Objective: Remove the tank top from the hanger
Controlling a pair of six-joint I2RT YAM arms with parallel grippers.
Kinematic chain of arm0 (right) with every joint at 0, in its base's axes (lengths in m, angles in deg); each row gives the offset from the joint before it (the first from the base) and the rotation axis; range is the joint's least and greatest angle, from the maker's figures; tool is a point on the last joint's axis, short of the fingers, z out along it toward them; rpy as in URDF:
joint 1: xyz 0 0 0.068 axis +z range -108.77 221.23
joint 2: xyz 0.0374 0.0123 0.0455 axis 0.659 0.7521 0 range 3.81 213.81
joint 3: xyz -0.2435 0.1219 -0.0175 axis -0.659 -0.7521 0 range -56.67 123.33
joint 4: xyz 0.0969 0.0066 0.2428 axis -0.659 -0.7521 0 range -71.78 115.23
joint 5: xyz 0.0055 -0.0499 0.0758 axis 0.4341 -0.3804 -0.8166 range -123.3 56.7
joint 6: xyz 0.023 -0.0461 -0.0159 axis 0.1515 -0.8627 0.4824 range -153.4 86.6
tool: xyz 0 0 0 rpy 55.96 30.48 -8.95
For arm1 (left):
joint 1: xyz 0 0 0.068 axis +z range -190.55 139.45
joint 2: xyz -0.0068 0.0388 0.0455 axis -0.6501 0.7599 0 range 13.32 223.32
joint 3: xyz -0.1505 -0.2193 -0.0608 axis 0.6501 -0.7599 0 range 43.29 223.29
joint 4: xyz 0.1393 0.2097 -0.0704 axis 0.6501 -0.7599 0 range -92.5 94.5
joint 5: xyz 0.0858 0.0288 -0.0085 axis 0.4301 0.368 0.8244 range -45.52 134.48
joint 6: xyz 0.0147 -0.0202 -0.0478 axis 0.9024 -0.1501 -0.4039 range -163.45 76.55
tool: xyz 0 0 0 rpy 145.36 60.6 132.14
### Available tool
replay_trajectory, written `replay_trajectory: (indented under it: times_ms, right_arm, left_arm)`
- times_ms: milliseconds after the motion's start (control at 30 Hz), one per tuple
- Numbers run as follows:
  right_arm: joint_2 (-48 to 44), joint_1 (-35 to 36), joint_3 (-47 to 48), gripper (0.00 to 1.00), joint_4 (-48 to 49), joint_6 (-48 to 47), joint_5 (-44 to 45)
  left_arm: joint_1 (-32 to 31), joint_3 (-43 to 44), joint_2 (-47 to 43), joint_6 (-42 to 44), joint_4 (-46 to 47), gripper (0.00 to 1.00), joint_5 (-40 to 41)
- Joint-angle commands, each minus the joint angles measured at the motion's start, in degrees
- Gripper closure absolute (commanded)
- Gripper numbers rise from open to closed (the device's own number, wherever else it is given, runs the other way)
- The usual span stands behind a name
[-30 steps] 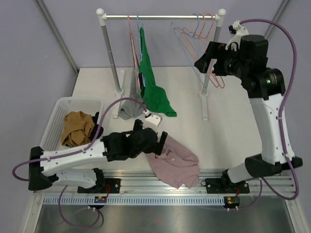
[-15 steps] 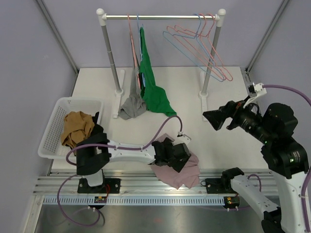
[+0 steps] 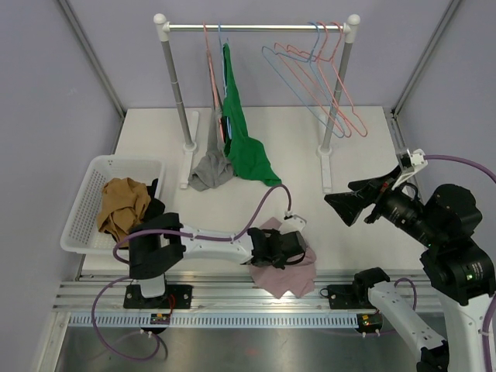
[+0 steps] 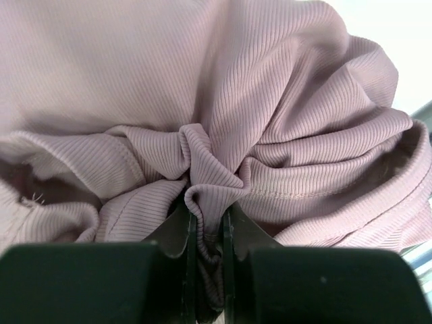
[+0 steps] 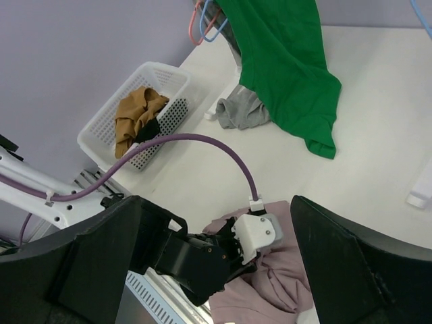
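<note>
The pink ribbed tank top (image 3: 294,271) lies crumpled at the table's near edge, off any hanger. My left gripper (image 3: 285,254) rests on it. In the left wrist view the jaws (image 4: 209,219) are shut on a bunched fold of the pink cloth (image 4: 223,115). My right gripper (image 3: 346,203) hovers open above the table's right side and holds nothing. Its view looks down between its wide fingers (image 5: 101,270) at the left gripper and the pink tank top (image 5: 277,283). Several empty wire hangers (image 3: 329,81) hang at the right end of the rail (image 3: 256,28).
A green garment (image 3: 244,143) hangs from a hanger on the rail, its hem on the table, with a grey garment (image 3: 209,170) beside it. A white basket (image 3: 93,167) at the left holds a brown cloth (image 3: 124,205). The rack's right post (image 3: 335,116) stands near my right gripper.
My left gripper reached onto the pink tank top and shut on a fold of it. The right arm moved away from the rail's hangers, still open.
</note>
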Motion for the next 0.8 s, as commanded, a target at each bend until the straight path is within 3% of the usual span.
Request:
replay_trajectory:
  times_ms: [0, 167, 367, 633, 767]
  right_arm:
    - [-1.33, 0.01, 2.38, 0.01, 1.10, -0.45, -1.13]
    - [-1.60, 0.01, 2.73, 0.00, 0.31, -1.06, -0.52]
    - [-1.42, 0.01, 2.91, 0.01, 0.31, -1.42, -0.25]
    - [-0.89, 0.01, 3.35, 0.00, 1.37, -1.59, -0.87]
    - [-0.98, 0.01, 2.91, 0.00, 2.42, -1.07, -2.10]
  left_arm:
    - [-0.29, -0.04, -8.06, -3.57, -10.64, 1.00, 10.12]
    - [3.30, 5.24, -21.31, -10.77, -30.59, 1.00, 24.79]
    - [11.74, 7.09, -35.04, -11.05, -43.09, 1.00, 29.04]
    - [39.14, 6.04, -49.02, 1.94, -42.85, 1.00, 24.40]
    - [60.90, 2.79, -47.03, 10.12, -37.48, 1.00, 12.56]
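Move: The left fingers are already shut on the pink tank top, just above the table. The white basket lies roughly 52 cm to this hand's left and 16 cm ahead, its middle 3 cm higher, with the brown top in it about 50 cm left and 14 ahead. The hanging grey top's lower end is around 27 cm left and 27 ahead. From the idle right hand, the basket is some 55 cm left, 12 ahead and 36 below. Keeping its pinch on the pink tank top, the left hand carries it off the table and sweeps left towards the basket, some 36 cm left, with a rise of about 22 cm that comes mostly in the first half, and roughly 12 cm forward. The wrist swings counter-clockwise by around 60 degrees on the way; the hand is still travelling left at the end. ##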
